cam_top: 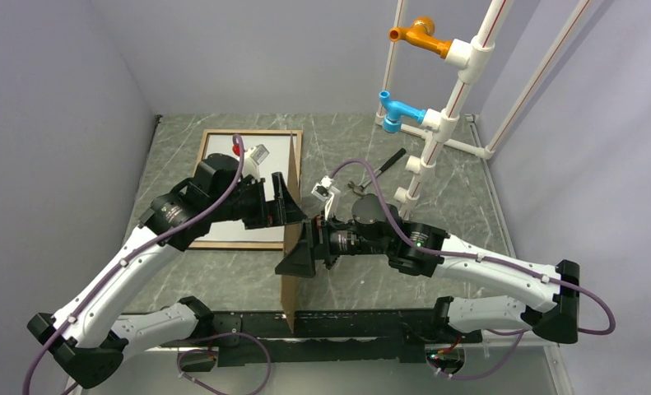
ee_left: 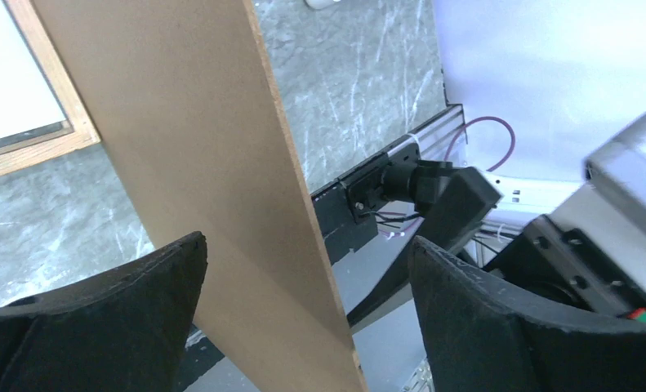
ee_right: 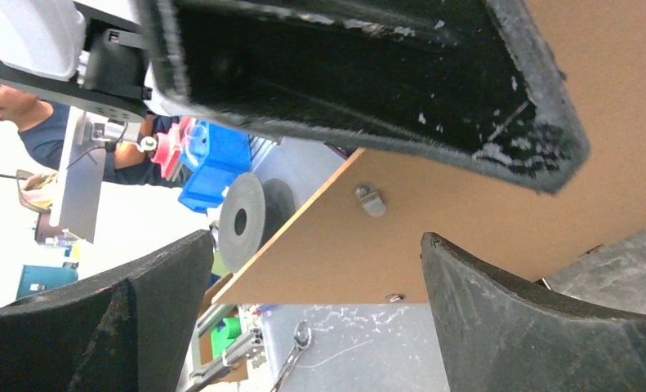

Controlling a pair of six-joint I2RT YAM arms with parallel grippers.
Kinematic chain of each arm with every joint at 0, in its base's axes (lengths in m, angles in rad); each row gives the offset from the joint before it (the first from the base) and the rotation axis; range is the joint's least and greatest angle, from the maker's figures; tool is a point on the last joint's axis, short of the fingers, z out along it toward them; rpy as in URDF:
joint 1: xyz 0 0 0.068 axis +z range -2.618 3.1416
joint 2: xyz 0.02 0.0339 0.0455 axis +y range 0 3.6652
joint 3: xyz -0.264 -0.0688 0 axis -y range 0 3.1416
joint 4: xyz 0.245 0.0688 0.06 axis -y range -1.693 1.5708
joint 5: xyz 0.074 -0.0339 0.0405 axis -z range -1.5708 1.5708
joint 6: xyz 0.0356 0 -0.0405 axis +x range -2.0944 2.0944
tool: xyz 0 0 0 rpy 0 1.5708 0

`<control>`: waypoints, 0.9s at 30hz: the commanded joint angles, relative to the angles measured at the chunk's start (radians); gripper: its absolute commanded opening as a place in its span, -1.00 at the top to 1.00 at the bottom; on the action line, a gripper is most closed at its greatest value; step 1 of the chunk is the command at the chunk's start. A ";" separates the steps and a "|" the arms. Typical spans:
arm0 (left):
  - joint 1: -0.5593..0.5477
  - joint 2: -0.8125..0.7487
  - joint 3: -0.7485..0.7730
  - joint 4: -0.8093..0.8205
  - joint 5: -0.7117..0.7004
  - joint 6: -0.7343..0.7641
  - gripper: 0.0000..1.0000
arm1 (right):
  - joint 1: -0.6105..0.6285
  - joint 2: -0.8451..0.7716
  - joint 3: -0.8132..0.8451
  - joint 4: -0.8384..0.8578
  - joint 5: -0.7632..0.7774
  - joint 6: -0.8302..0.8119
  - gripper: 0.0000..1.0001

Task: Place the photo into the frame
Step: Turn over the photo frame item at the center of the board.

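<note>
The frame (cam_top: 252,132) lies flat at the back left with its brown wood rails up, and it also shows in the left wrist view (ee_left: 58,102). A white sheet (cam_top: 276,160) fills it, apparently the photo's plain back (ee_left: 9,73); no print side shows. A solid brown backing board (cam_top: 290,284) stands on edge between the arms. My left gripper (cam_top: 293,210) is open, with its fingers either side of the board (ee_left: 221,163), and its midpoint shows in the wrist view (ee_left: 307,278). My right gripper (cam_top: 301,251) is open (ee_right: 315,278), facing the board's other face (ee_right: 466,229).
A white pipe rack (cam_top: 437,123) with orange (cam_top: 420,34) and blue (cam_top: 396,111) fittings stands at the back right. A black tool (cam_top: 392,158) lies behind the grippers. A small red and grey item (cam_top: 254,153) on my left arm shows above the white sheet.
</note>
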 commanded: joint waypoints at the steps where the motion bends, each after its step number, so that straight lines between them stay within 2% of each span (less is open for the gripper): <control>1: 0.005 -0.033 0.054 -0.112 -0.098 0.010 -0.82 | 0.004 -0.059 0.006 0.068 0.023 -0.026 -0.99; 8: 0.004 -0.046 0.084 -0.239 -0.212 0.061 -0.37 | 0.002 -0.121 0.018 -0.081 0.184 -0.034 -0.99; 15: 0.003 -0.027 0.120 -0.297 -0.249 0.095 -0.08 | -0.015 -0.149 -0.009 -0.124 0.228 -0.008 -0.99; 20: 0.002 -0.011 0.125 -0.313 -0.247 0.105 0.05 | -0.018 -0.145 -0.009 -0.142 0.236 -0.004 -0.99; 22: 0.003 -0.013 0.129 -0.315 -0.252 0.106 0.20 | -0.020 -0.140 -0.007 -0.155 0.242 -0.005 -0.99; 27: 0.004 -0.013 0.137 -0.322 -0.263 0.110 0.74 | -0.022 -0.126 -0.009 -0.178 0.250 -0.014 -0.99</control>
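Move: The board stands on its long edge, nearly upright, its upper edge between the left hand's open fingers; its middle lies about 15 cm below that hand and 3 cm back, level sideways. The frame lies flat some 22 cm ahead, 15 cm left and 28 cm below the left hand. From the right hand the board's middle is about 6 cm ahead, level sideways and 15 cm below. Left hand moves 6 cm left, closing to pinch the board's upper edge; open right hand goes 5 cm right-forward. ##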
